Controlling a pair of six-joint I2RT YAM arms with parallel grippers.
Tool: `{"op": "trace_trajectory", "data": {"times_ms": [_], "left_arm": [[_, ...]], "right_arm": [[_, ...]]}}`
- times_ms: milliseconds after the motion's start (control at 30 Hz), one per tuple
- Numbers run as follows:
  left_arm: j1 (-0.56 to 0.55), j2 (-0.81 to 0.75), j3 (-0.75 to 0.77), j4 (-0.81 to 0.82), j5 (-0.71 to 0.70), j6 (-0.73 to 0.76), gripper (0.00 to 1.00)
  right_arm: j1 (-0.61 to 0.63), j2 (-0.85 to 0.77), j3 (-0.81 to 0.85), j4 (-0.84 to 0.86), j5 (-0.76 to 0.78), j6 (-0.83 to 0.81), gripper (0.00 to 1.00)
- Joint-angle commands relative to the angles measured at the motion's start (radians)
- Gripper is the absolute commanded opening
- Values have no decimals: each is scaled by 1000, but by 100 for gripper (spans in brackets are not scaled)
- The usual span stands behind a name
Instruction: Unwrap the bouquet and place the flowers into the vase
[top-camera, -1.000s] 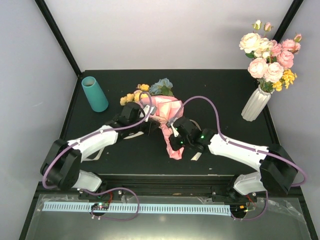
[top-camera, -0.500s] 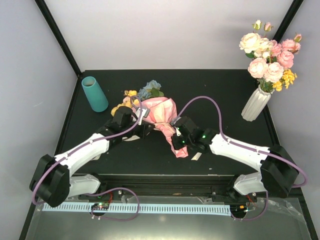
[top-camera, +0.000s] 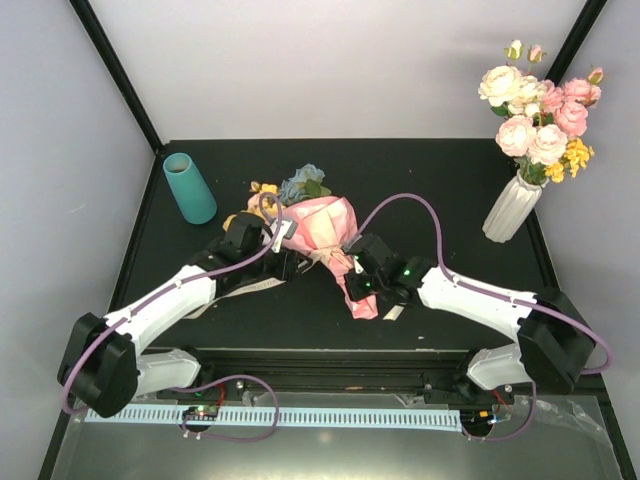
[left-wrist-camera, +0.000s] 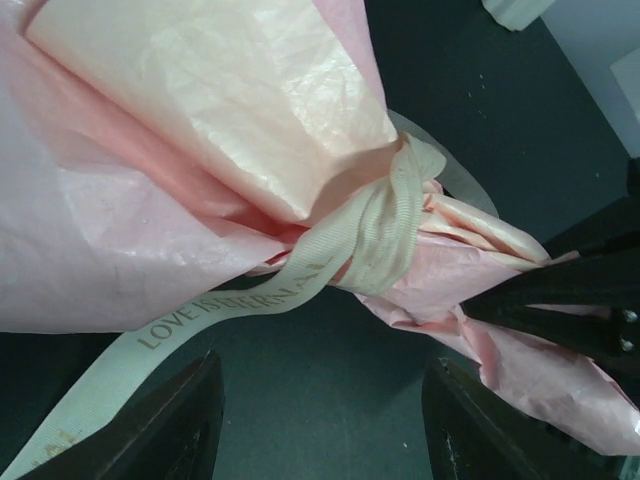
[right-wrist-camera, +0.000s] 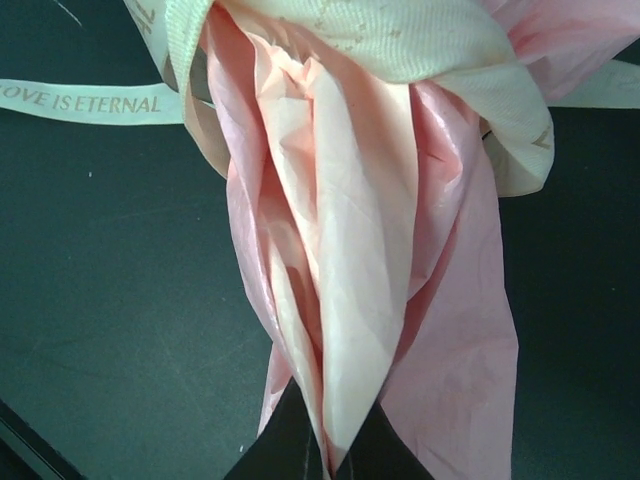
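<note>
The bouquet (top-camera: 322, 224) lies mid-table in crinkled pink paper, its yellow and blue flowers (top-camera: 297, 184) pointing toward the back left. A beige ribbon (left-wrist-camera: 384, 222) is still knotted round its neck, with a printed tail (left-wrist-camera: 190, 320) trailing loose. My left gripper (left-wrist-camera: 320, 388) is open just in front of the knot, with only bare table between its fingers. My right gripper (right-wrist-camera: 335, 455) is shut on the pink paper (right-wrist-camera: 350, 250) at the bouquet's narrow end. The teal vase (top-camera: 189, 187) stands at the back left, apart from both arms.
A white ribbed vase (top-camera: 510, 211) with big pink and cream roses stands at the back right. The ribbon tail (top-camera: 246, 288) lies on the table under my left arm. Black frame posts rise at the table's back corners.
My left gripper has opened and let go of the ribbon. The bouquet's flower end has swung to the left, and my left arm has shifted left with it. The right gripper kept its hold.
</note>
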Motion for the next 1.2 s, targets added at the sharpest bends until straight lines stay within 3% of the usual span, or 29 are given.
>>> {"op": "trace_trajectory", "data": {"times_ms": [0,133,400,600,733,1167], "left_arm": [[-14,-20,28,-14,76,16,56],[-36,14,46,32,90,5,53],[-50,180,187,-35,73,-20,51],[-58,289,300,-134,90,-17,40],[-68,296,309,-169,82,-17,36],[-98,320,361,-228,34,-33,35]], "right_arm": [[-6,32,28,17,-25,7,1],[-5,46,42,17,-36,10,2],[-6,33,41,21,-30,8,2],[-6,40,52,10,-22,1,1],[-5,48,59,1,-22,-6,2],[-5,50,55,-2,-23,-19,2]]}}
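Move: The ribbon knot on the bouquet lies about 6 cm right of the left hand, some 2 cm ahead and roughly 3 cm lower. The right gripper, already shut on the wrapper's tail, is about 11 cm right and 5 cm back from the left hand. Of the flowers, the blue one is straight ahead of the left hand, some 15 cm out, and the yellow ones 12 cm ahead and 7 cm left. From the right hand the knot is roughly 7 cm ahead, 5 cm left and about level. The left fingertips come right up to the ribbon at the knot, one on each side of it, without shutting on it. After a slight draw back, the left hand travels about 5 cm to the right, swings a little forward and back again, then sinks slightly, tipping about 10 degrees steeper while its open fingers narrow by over a third. The right hand keeps its pinch on the wrapper's tail, almost still. ##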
